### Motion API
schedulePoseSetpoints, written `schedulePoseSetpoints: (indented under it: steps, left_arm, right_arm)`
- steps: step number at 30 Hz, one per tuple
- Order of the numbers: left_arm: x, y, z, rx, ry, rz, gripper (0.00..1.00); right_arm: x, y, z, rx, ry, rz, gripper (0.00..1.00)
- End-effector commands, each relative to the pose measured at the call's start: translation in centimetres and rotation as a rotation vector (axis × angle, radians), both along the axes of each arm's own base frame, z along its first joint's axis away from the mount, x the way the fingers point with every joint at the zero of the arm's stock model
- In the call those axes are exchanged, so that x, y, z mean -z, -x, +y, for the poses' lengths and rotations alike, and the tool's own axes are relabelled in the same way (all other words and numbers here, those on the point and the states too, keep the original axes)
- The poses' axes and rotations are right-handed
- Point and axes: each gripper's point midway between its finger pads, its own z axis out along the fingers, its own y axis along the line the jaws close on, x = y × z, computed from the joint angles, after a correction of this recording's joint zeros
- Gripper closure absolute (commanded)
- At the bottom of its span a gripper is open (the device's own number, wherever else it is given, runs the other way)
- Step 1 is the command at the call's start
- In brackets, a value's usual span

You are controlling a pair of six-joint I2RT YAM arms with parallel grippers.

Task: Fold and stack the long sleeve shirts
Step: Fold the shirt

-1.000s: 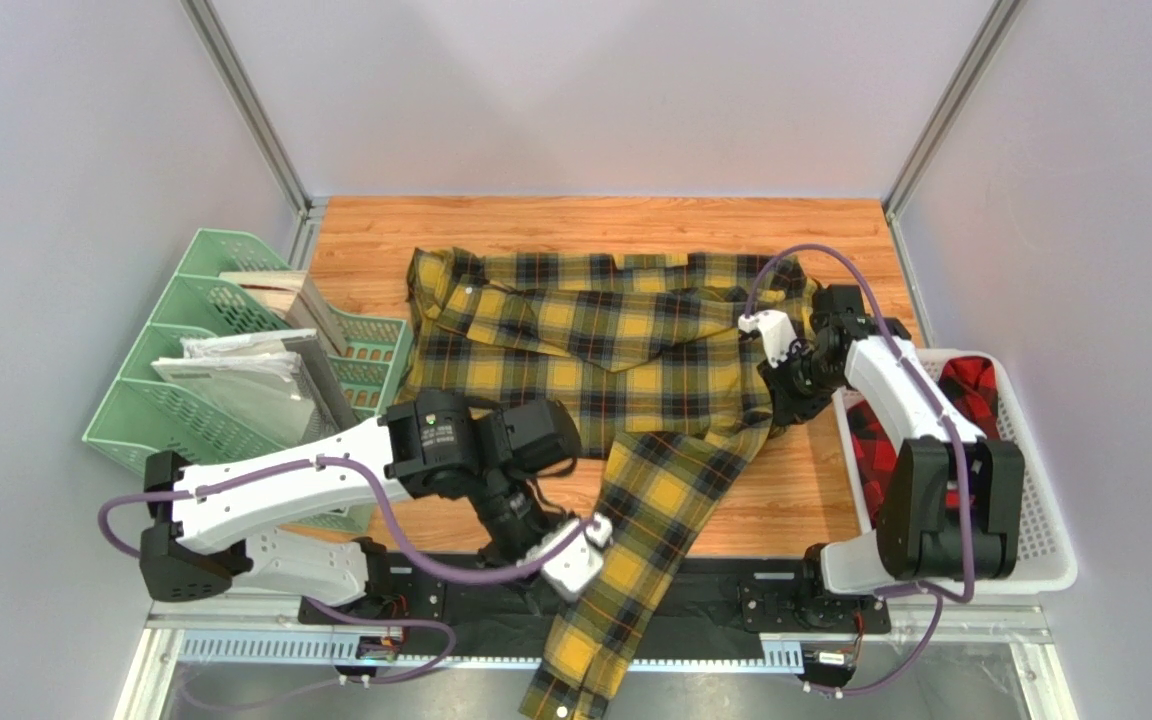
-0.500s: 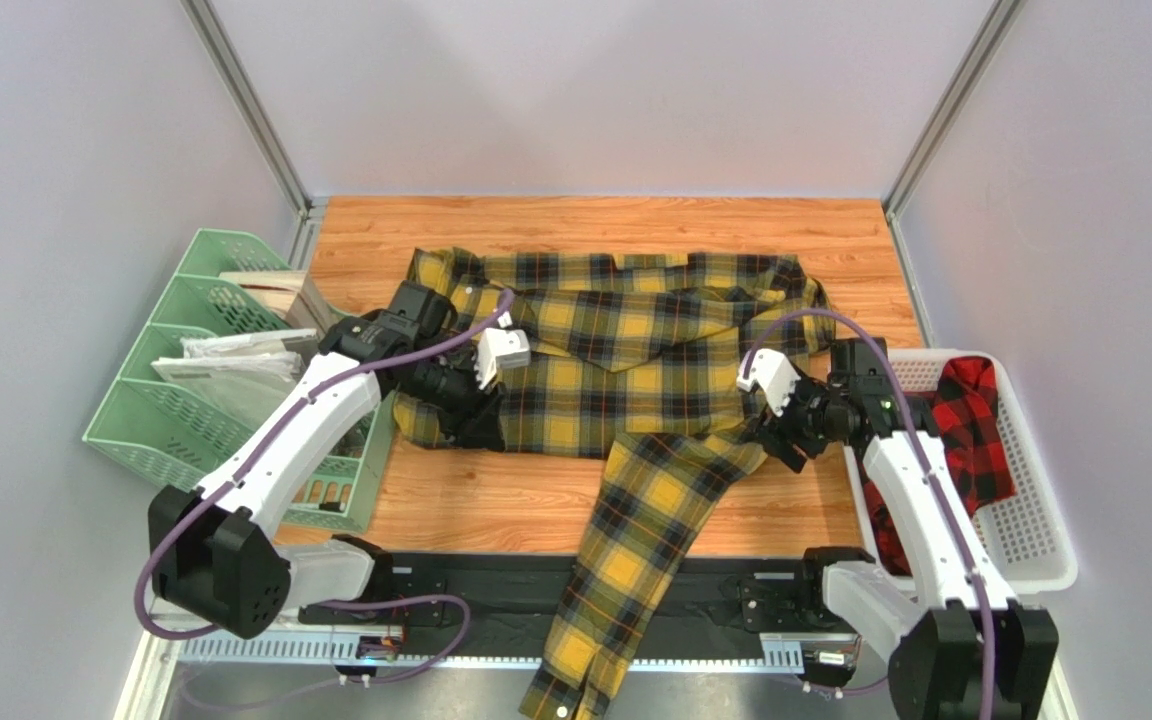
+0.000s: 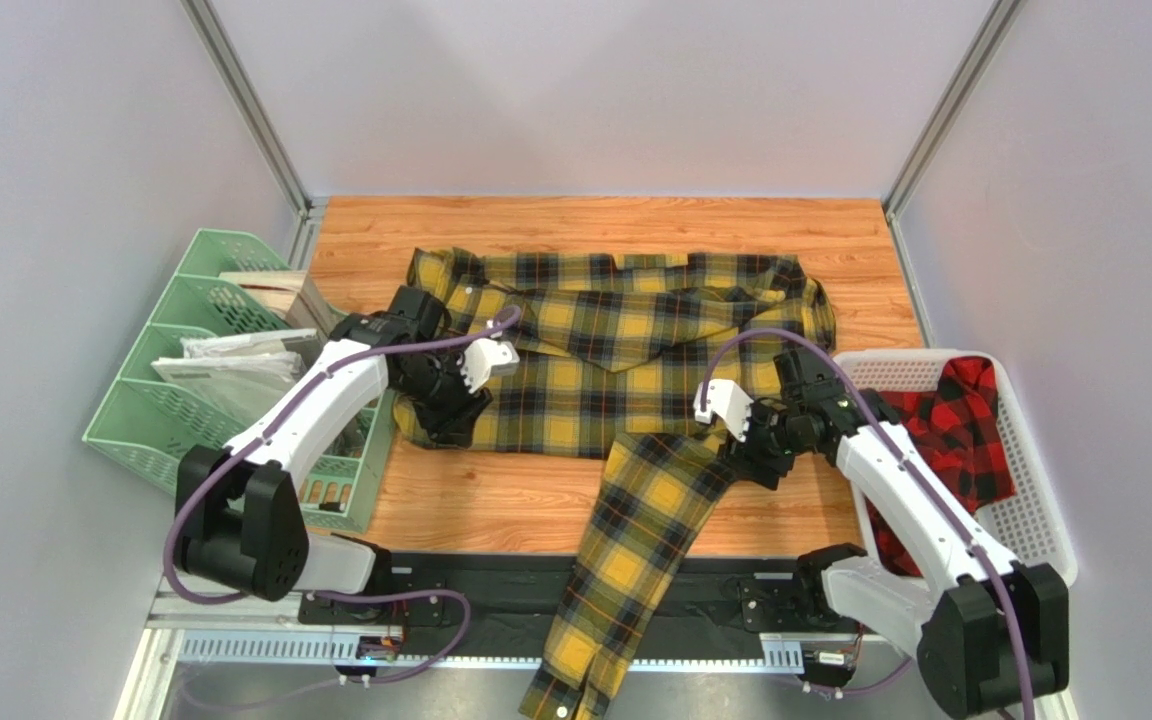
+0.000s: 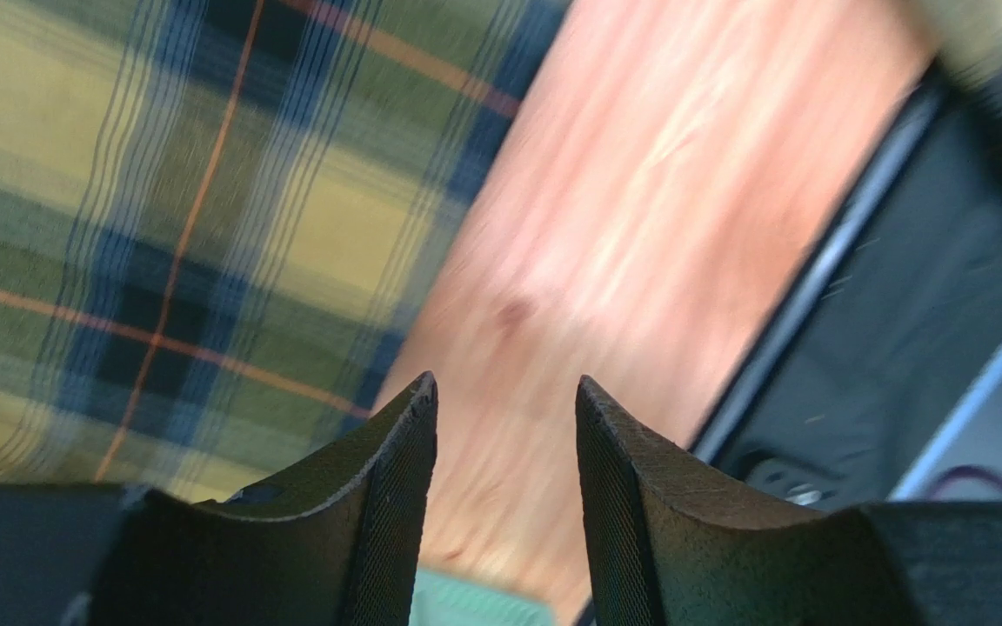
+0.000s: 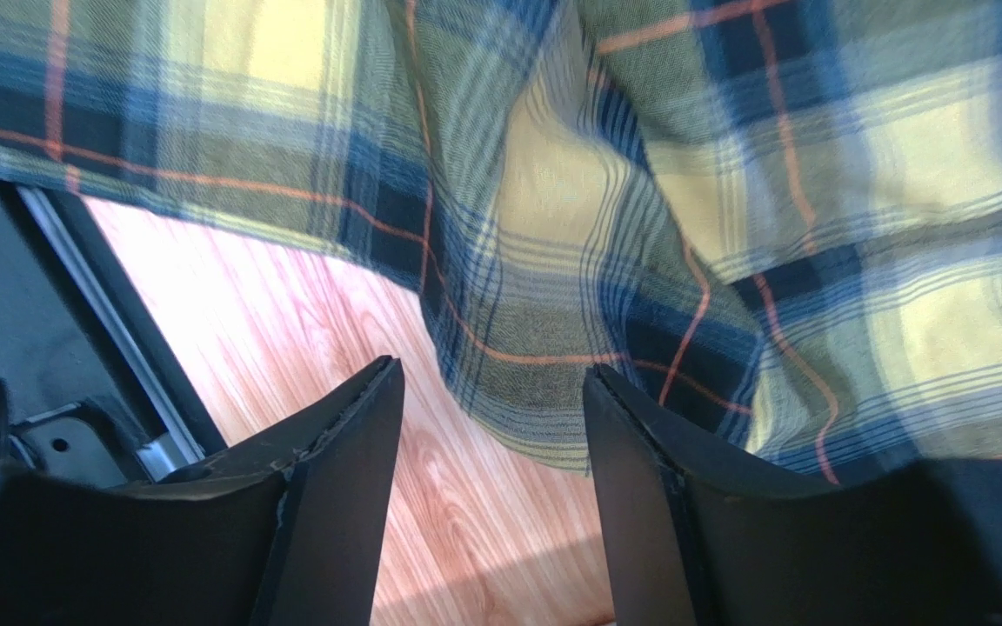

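Observation:
The yellow-and-black checked long sleeve shirt [image 3: 612, 360] lies spread across the wooden table, and one sleeve [image 3: 627, 555] runs down over the front edge. My left gripper [image 3: 447, 420] hovers open at the shirt's lower left edge; in the left wrist view its fingers [image 4: 389, 457] frame bare wood beside the plaid cloth [image 4: 140, 222]. Down at the root of that sleeve my right gripper [image 3: 760, 462] stands open, a fold of the shirt [image 5: 559, 391] just beyond its tips [image 5: 493, 372], nothing gripped. The red-and-black checked shirt [image 3: 965, 428] sits crumpled in the basket.
A green file organiser [image 3: 162, 405] with papers stands at the left, close to my left arm. The white perforated basket [image 3: 1033, 540] is at the right edge beside my right arm. A black rail [image 3: 447, 578] runs along the table front under the sleeve.
My left arm swung from the front sleeve up to the shirt's left edge. My right gripper let go near the right shoulder and dropped toward the sleeve's root.

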Motion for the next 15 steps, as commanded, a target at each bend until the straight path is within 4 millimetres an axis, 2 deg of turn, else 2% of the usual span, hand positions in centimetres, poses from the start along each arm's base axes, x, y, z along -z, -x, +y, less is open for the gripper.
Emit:
schedulePoseSetpoints:
  steps: [1, 4, 9, 11, 12, 14, 15]
  left_arm:
    - [2.7, -3.1, 4.3, 0.159, -0.251, -0.167, 0.51]
    - [4.0, -3.8, 5.8, 0.268, -0.342, -0.185, 0.53]
    - [5.9, -3.1, 7.5, 0.405, -0.427, -0.169, 0.53]
    - [7.0, -2.6, 8.3, 0.449, -0.459, -0.150, 0.53]
    - [7.5, -2.3, 8.4, 0.459, -0.463, -0.144, 0.53]
    - [8.2, -2.2, 8.5, 0.467, -0.465, -0.135, 0.52]
    - [8.7, -2.2, 8.5, 0.463, -0.468, -0.137, 0.52]
  right_arm:
    - [1.4, -1.6, -1.0, 0.030, 0.073, -0.014, 0.45]
    - [2.0, -2.1, -0.9, 0.042, 0.082, -0.004, 0.46]
    - [3.1, -2.7, -1.1, 0.043, 0.105, -0.006, 0.54]
    - [3.4, -2.7, -1.0, 0.046, 0.109, -0.001, 0.60]
    - [3.5, -2.9, -1.0, 0.047, 0.112, -0.001, 0.68]
    - [3.6, -3.0, -1.1, 0.050, 0.124, -0.004, 0.78]
    - [3.7, -3.0, -1.3, 0.052, 0.135, -0.001, 0.87]
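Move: The shirt's near left corner lies about 8 cm to the left of the left hand, 1 cm ahead and 9 cm below; the green rack's middle is roughly 25 cm left and 6 cm ahead. For the right hand, the bunched near right corner is almost beneath it, 2 cm ahead, 1 cm right and 5 cm down, with the loose sleeve some 20 cm left and 15 cm back, and the white basket 24 cm right and 2 cm back. Swing the left gripper left and down, about 8 cm each way, to the shirt's near left corner, turning the fingers from leaning right to nearly straight down and twisting clockwise, keeping them half open. Meanwhile lower the right gripper about 4 cm with a small shift forward and right, and close its fingers around the bunched near right corner until they pinch it. ##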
